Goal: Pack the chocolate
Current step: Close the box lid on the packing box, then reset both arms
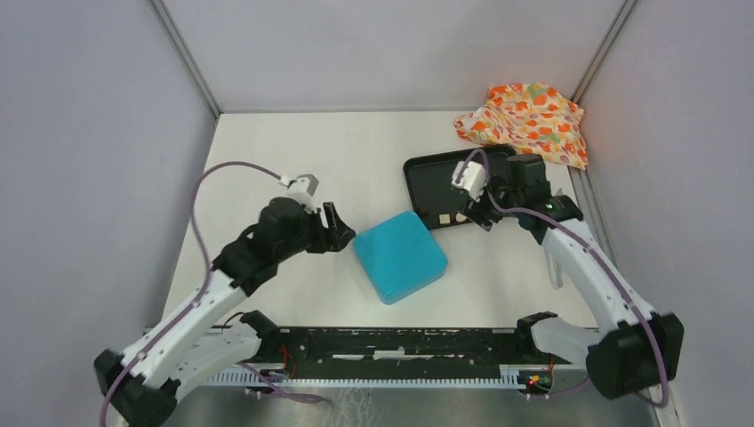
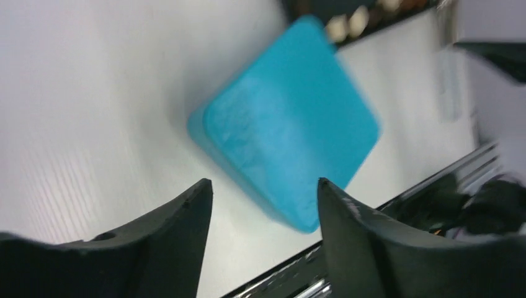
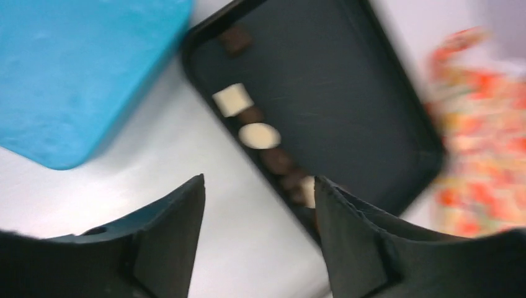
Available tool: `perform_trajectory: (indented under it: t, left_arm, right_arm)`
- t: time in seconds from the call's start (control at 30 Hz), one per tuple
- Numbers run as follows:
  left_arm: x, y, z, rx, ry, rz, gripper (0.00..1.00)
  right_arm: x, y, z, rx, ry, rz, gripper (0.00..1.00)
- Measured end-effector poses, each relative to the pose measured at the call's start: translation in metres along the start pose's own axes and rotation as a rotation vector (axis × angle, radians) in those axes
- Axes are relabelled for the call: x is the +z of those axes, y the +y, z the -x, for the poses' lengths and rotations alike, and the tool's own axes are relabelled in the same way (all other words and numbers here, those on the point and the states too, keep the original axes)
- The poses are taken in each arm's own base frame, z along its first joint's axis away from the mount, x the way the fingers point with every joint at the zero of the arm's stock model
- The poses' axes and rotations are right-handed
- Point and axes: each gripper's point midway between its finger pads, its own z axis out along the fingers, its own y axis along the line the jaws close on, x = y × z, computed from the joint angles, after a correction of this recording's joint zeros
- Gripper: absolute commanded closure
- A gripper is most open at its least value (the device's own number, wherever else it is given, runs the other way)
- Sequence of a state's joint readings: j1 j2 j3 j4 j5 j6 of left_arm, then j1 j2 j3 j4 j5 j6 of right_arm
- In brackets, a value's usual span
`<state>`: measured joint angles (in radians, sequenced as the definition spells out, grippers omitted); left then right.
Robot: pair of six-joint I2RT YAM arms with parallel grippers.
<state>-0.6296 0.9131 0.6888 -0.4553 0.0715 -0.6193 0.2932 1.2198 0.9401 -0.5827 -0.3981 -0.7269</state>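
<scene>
Several chocolate pieces (image 3: 259,135), cream-white and brown, lie in a row along the near edge of a black tray (image 3: 347,93); they also show in the top view (image 1: 449,217) on the tray (image 1: 427,178). A closed turquoise box (image 1: 400,255) sits mid-table, and it fills the middle of the left wrist view (image 2: 288,124). My left gripper (image 1: 342,233) is open and empty just left of the box. My right gripper (image 1: 480,213) is open and empty above the tray's near right edge, with table and the tray's edge with chocolate pieces between its fingers (image 3: 173,236).
An orange flowery cloth (image 1: 529,120) lies at the back right, behind the tray, and shows blurred in the right wrist view (image 3: 484,124). A black rail (image 1: 400,342) runs along the near edge between the arm bases. Grey walls close in the table.
</scene>
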Motion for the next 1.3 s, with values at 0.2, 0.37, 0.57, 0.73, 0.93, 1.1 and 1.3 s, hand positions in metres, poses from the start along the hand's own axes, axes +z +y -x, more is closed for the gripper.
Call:
perform_trajectory:
  t: [0.2,0.37,0.57,0.73,0.93,1.1,1.3]
  left_arm:
    - [-0.127,-0.058,0.126,0.124,-0.507,-0.114,0.0]
    - [-0.206,-0.106,0.186,0.185,-0.699,-0.215,0.0]
    - [-0.229,-0.141,0.209,0.214,-0.711,-0.306,0.0]
    - [-0.225,-0.142,0.202,0.226,-0.668,-0.314,0.0]
    - [-0.232,-0.14,0.198,0.226,-0.672,-0.317,0.0]
    - [-0.246,-0.142,0.199,0.227,-0.699,-0.333,0.0]
    - [-0.246,-0.142,0.198,0.227,-0.698,-0.334,0.0]
  right_arm:
    - [-0.104,-0.058,0.077,-0.05,-0.23,-0.342,0.02]
    - [-0.184,-0.083,0.152,0.008,-0.463,-0.499,0.02]
    - [-0.254,-0.073,0.205,0.046,-0.666,-0.535,0.02]
    - [-0.277,-0.064,0.21,0.203,-0.745,-0.546,0.02]
    - [-0.285,-0.064,0.213,0.289,-0.778,-0.55,0.02]
    - [-0.285,-0.063,0.213,0.306,-0.783,-0.544,0.02]
    - [-0.285,-0.063,0.213,0.308,-0.784,-0.54,0.02]
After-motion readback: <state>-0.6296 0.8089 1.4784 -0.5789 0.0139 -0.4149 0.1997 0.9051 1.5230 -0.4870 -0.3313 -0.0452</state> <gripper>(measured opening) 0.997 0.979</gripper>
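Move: The closed packing box, with its lid already on, lies roughly 13 cm to the left hand's right, about level with it fore and aft and some 12 cm lower. From the right hand it is about 19 cm to the left, 5 cm back and 12 cm lower. The tray's middle is some 14 cm ahead of the right hand and 3 cm to its left. The kitchen tools lie around 19 cm to the right hand's right, about level fore and aft; tray and tools are both about 14 cm below. The closed box is left alone as both hands, already clear of it, climb away steeply, about 35 cm each and mostly in the first half second, then nearly stand still. Both grippers spread from about half open to fully open while the wrists tip the fingers up, the left by some 45 degrees, the right rolling and turning clockwise as well. ##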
